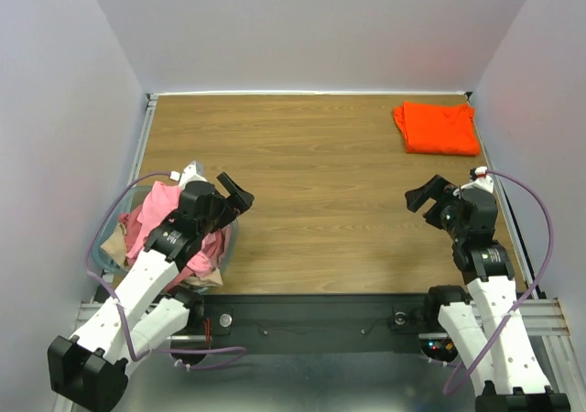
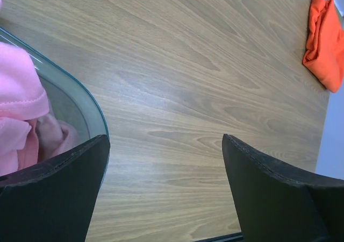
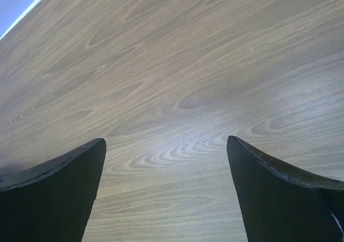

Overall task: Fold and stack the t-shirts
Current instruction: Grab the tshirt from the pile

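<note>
A folded bright orange t-shirt (image 1: 438,127) lies at the table's far right; it also shows in the left wrist view (image 2: 325,43). Pink (image 1: 157,220) and tan (image 1: 117,243) t-shirts are heaped in a clear bluish tub (image 1: 226,238) at the near left; pink fabric shows behind the tub wall in the left wrist view (image 2: 19,105). My left gripper (image 1: 235,193) is open and empty above the tub's right edge (image 2: 164,145). My right gripper (image 1: 428,195) is open and empty above bare wood at the right (image 3: 166,145).
The wooden table (image 1: 311,192) has white walls on three sides. A metal rail with cables runs along the near edge (image 1: 320,320). A purple cable loops beside each arm.
</note>
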You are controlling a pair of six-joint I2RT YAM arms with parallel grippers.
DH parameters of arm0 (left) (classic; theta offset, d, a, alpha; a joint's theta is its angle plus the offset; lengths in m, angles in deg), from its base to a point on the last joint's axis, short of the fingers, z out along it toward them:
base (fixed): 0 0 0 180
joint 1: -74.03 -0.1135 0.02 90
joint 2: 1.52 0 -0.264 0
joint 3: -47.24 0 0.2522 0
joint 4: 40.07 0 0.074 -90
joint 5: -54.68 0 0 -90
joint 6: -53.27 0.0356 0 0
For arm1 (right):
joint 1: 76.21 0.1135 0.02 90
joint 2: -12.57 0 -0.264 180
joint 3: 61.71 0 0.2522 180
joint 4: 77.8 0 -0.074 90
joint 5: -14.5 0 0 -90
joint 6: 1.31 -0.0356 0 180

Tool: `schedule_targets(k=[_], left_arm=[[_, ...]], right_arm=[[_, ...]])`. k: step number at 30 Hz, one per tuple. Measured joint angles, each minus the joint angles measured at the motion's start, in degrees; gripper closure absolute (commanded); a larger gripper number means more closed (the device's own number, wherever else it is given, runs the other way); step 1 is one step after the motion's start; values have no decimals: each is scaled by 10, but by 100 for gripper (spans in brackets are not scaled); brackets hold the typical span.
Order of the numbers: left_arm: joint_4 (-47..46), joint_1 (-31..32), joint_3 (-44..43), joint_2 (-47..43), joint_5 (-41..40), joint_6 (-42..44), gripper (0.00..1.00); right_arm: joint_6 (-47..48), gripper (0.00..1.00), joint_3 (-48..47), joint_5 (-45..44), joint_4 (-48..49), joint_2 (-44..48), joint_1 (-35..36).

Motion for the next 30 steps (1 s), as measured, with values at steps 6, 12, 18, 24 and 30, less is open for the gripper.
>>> schedule_targets(k=[6, 12, 18, 24, 30], left_arm=[[36, 0, -69, 57, -31, 20, 2], [113, -7, -207, 125, -150, 17, 2], [193, -65, -242, 171, -237, -4, 2], [214, -143, -209, 176, -245, -16, 2], [223, -169, -160, 177, -246, -43, 6]], right_arm=[[1, 0, -3, 1, -2, -10, 0], [6, 0, -7, 11, -2, -34, 0], [15, 0, -7, 13, -2, -66, 0], [21, 0, -7, 17, -2, -101, 0], [22, 0, -7, 18, -2, -104, 0]])
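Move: The light pink t-shirt in the basket lies about 16 cm to the left of the left hand, some 4 cm back and 12 cm below it. The clear basket holding it is centred roughly 21 cm left, 4 cm back and 14 cm down, and a darker rose cloth shows at its near end, about 15 cm left and 13 cm back. From the right hand, the pink t-shirt is some 60 cm left, about 4 cm back and 12 cm lower. The left hand arcs from beside the basket to above the pink t-shirt, first forward and up about 6 cm, then sweeping some 15 cm left while it sinks again and eases a little back, turning about 40 degrees counter-clockwise with the fingers tipping down and staying open. The right hand, empty and open over the bare table, sinks about 4 cm and tips its fingers slightly down. ##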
